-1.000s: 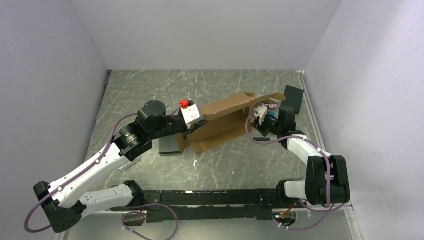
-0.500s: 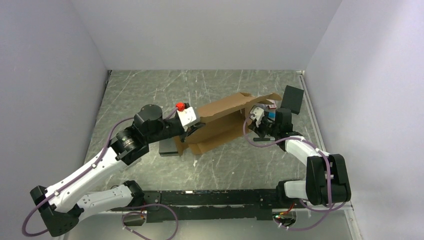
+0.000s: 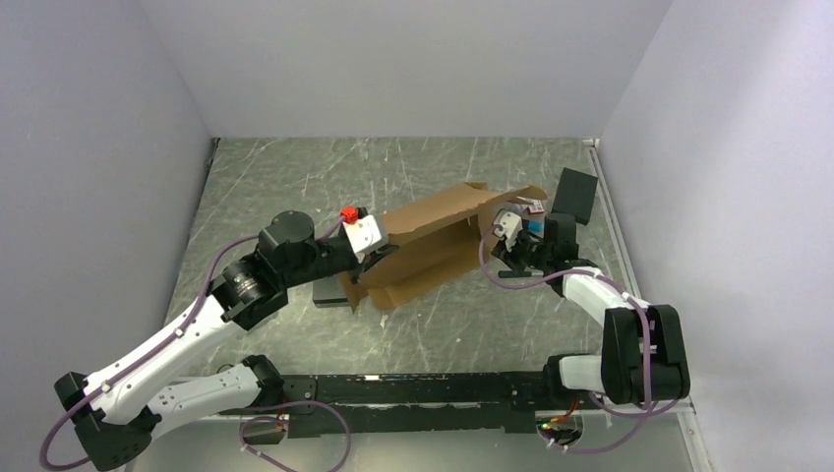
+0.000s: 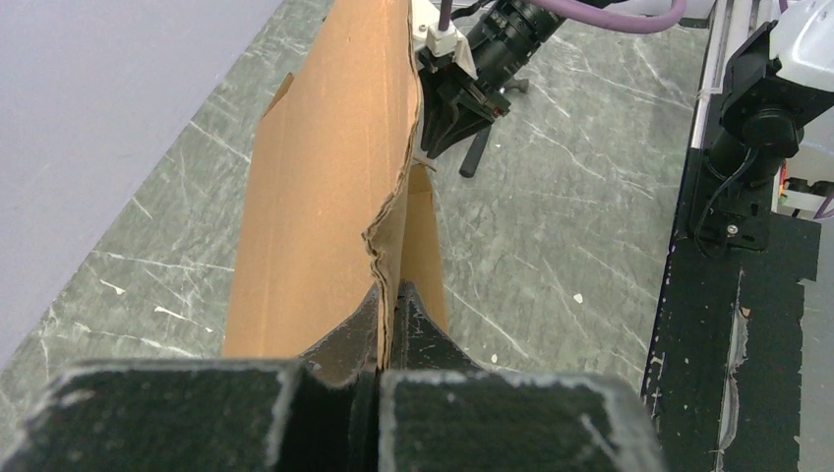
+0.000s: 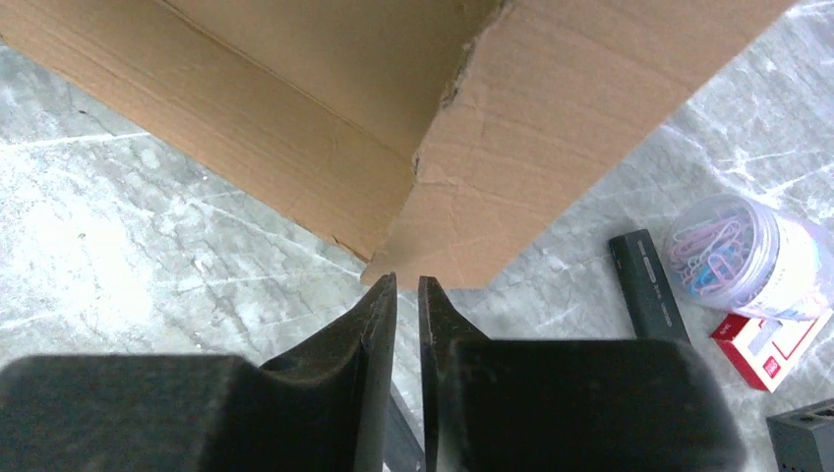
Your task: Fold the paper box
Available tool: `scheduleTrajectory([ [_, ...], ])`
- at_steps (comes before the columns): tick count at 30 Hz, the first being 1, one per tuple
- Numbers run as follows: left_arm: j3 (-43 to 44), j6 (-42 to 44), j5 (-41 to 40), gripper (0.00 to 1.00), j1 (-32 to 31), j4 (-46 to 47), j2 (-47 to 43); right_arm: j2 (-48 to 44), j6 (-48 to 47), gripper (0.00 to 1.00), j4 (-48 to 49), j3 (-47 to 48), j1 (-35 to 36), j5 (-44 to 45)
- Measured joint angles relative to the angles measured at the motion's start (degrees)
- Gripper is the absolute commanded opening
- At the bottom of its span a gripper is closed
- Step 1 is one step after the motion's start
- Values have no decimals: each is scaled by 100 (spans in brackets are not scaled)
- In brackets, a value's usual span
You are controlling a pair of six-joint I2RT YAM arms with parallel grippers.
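Note:
The paper box [image 3: 433, 236], a brown corrugated cardboard sheet partly folded up, stands on edge across the middle of the table. My left gripper [image 3: 379, 258] is shut on its left end. In the left wrist view the torn cardboard edge [image 4: 388, 236] runs straight down between the pinched fingertips of the left gripper [image 4: 398, 290]. My right gripper [image 3: 495, 236] is at the box's right end. In the right wrist view the right gripper [image 5: 406, 280] stands open by a narrow slit just under the corner of a flap [image 5: 511, 157], with nothing between its fingers.
A black block [image 3: 576, 195] stands at the back right by the wall. Close to the right gripper lie a clear jar of paper clips [image 5: 738, 258], a small red box [image 5: 772, 344] and a black bar [image 5: 649, 285]. A dark flat plate [image 3: 329, 290] lies under the box's left end.
The left arm has drawn back very slightly to the left, taking the box's left end with it. The right gripper's fingers have parted a little and no longer pinch the flap.

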Motion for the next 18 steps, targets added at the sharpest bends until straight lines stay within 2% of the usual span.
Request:
scheduleTrajectory([
  [5, -35, 0, 0, 0, 0, -9, -31, -144, -87, 30, -179, 17, -155, -101],
  [11, -48, 0, 0, 0, -2, -11, -39, -260, -120, 47, -199, 17, -192, -170],
  [18, -81, 0, 2, 0, -2, -9, -94, -260, -114, 56, -173, 17, -232, -142],
])
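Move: The lower edge of the box's hanging side flap is just beyond the right fingertips, about 4 cm ahead, 3 cm left and a touch lower. From the right hand, the marker lies some 10 cm ahead and 7 cm right, the clip jar about 15 cm ahead and 6 cm right, and the hammer handle about 4 cm back and 5 cm right, all near table height. From the left hand the flap edge is roughly 17 cm ahead, 26 cm right and 26 cm down. Open the right gripper from nearly shut to about half wide while easing it up and to the right by about 1 cm each, keeping the fingers pointed forward-left and down at the flap's lower edge without closing on it. Hold the left gripper in place, still pinching the raised lid's edge. ##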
